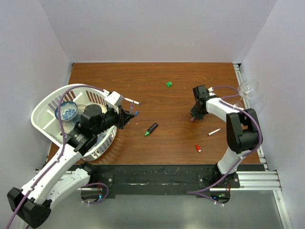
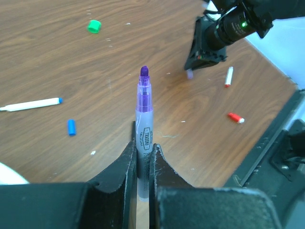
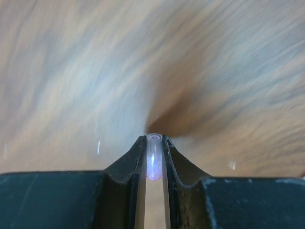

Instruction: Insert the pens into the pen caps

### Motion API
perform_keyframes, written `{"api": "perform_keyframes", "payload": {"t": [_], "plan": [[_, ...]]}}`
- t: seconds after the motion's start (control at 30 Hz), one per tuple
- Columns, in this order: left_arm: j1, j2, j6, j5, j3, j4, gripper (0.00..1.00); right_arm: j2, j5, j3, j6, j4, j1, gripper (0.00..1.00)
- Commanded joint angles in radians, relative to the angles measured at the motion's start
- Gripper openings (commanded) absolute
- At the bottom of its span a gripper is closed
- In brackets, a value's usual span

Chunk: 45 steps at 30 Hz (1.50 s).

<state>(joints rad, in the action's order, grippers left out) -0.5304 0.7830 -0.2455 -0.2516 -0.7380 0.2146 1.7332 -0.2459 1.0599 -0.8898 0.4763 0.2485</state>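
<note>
My left gripper (image 2: 144, 143) is shut on a grey pen (image 2: 144, 102) whose purple tip points away over the table. In the top view this gripper (image 1: 127, 114) sits by the basket. My right gripper (image 3: 154, 139) is shut on a small clear purple cap (image 3: 154, 155), low over the wood (image 1: 194, 116). On the table lie a green cap (image 1: 168, 84), a black marker with a green tip (image 1: 151, 129), a white pen with a red tip (image 1: 214, 131), a red cap (image 1: 198, 148), a white pen with a blue tip (image 2: 31, 104) and a blue cap (image 2: 71, 127).
A white basket (image 1: 47, 114) tilts at the left edge, with a blue bowl (image 1: 66, 110) inside. A clear glass (image 1: 248, 88) stands at the table's right edge. White walls close in the table on three sides.
</note>
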Motion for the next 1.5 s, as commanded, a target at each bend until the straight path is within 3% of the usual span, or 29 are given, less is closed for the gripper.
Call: {"api": "perform_keyframes", "payload": {"t": [0.0,0.23,0.47,0.67,0.87,1.17,1.47], "plan": [[-0.003,-0.014,-0.121,-0.113,0.020,-0.090,0.00,-0.226,0.215,-0.087,0.244,-0.184,0.049,0.00],[-0.014,-0.005,-0.340,-0.255,0.075,-0.242,0.00,-0.541,0.448,-0.233,0.272,-0.405,0.136,0.00],[-0.043,0.050,-0.423,-0.284,0.097,-0.392,0.00,-0.738,0.580,-0.290,0.100,-0.704,0.158,0.00],[-0.046,0.088,-0.486,-0.345,0.112,-0.500,0.00,-0.727,0.593,-0.275,0.020,-0.893,0.213,0.00],[-0.056,0.104,-0.494,-0.360,0.111,-0.526,0.00,-0.675,0.504,-0.250,-0.026,-1.073,0.334,0.00],[-0.056,0.104,-0.543,-0.402,0.135,-0.609,0.00,-0.563,0.481,-0.144,-0.001,-1.082,0.429,0.00],[-0.056,0.096,-0.535,-0.396,0.153,-0.610,0.00,-0.554,0.465,-0.158,0.011,-1.098,0.477,0.00]]}}
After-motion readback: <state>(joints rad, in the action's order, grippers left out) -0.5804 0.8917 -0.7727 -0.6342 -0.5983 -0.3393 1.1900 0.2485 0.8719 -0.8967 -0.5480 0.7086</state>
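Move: The purple pen, upright in the left fingers, is some 31 cm left of the right hand, about 11 cm back and 24 cm higher. From the right hand, the black marker lies roughly 22 cm left and 6 cm back, and the white pen with the red end some 10 cm right and 7 cm back. From the left hand, the purple cap in the right fingers is about 13 cm ahead, 32 cm right and 22 cm down; the blue cap is about 15 cm ahead, level sideways and 24 cm down. Still pinching the purple cap, the right hand sweeps up some 34 cm and left about 24 cm, drawing back roughly 10 cm and swinging from fingers-down to pointing left, to bring the cap over the pen's tip. The left hand keeps its grip on the purple pen and comes to meet it, about 7 cm right, also back and a little up, turning clockwise. ##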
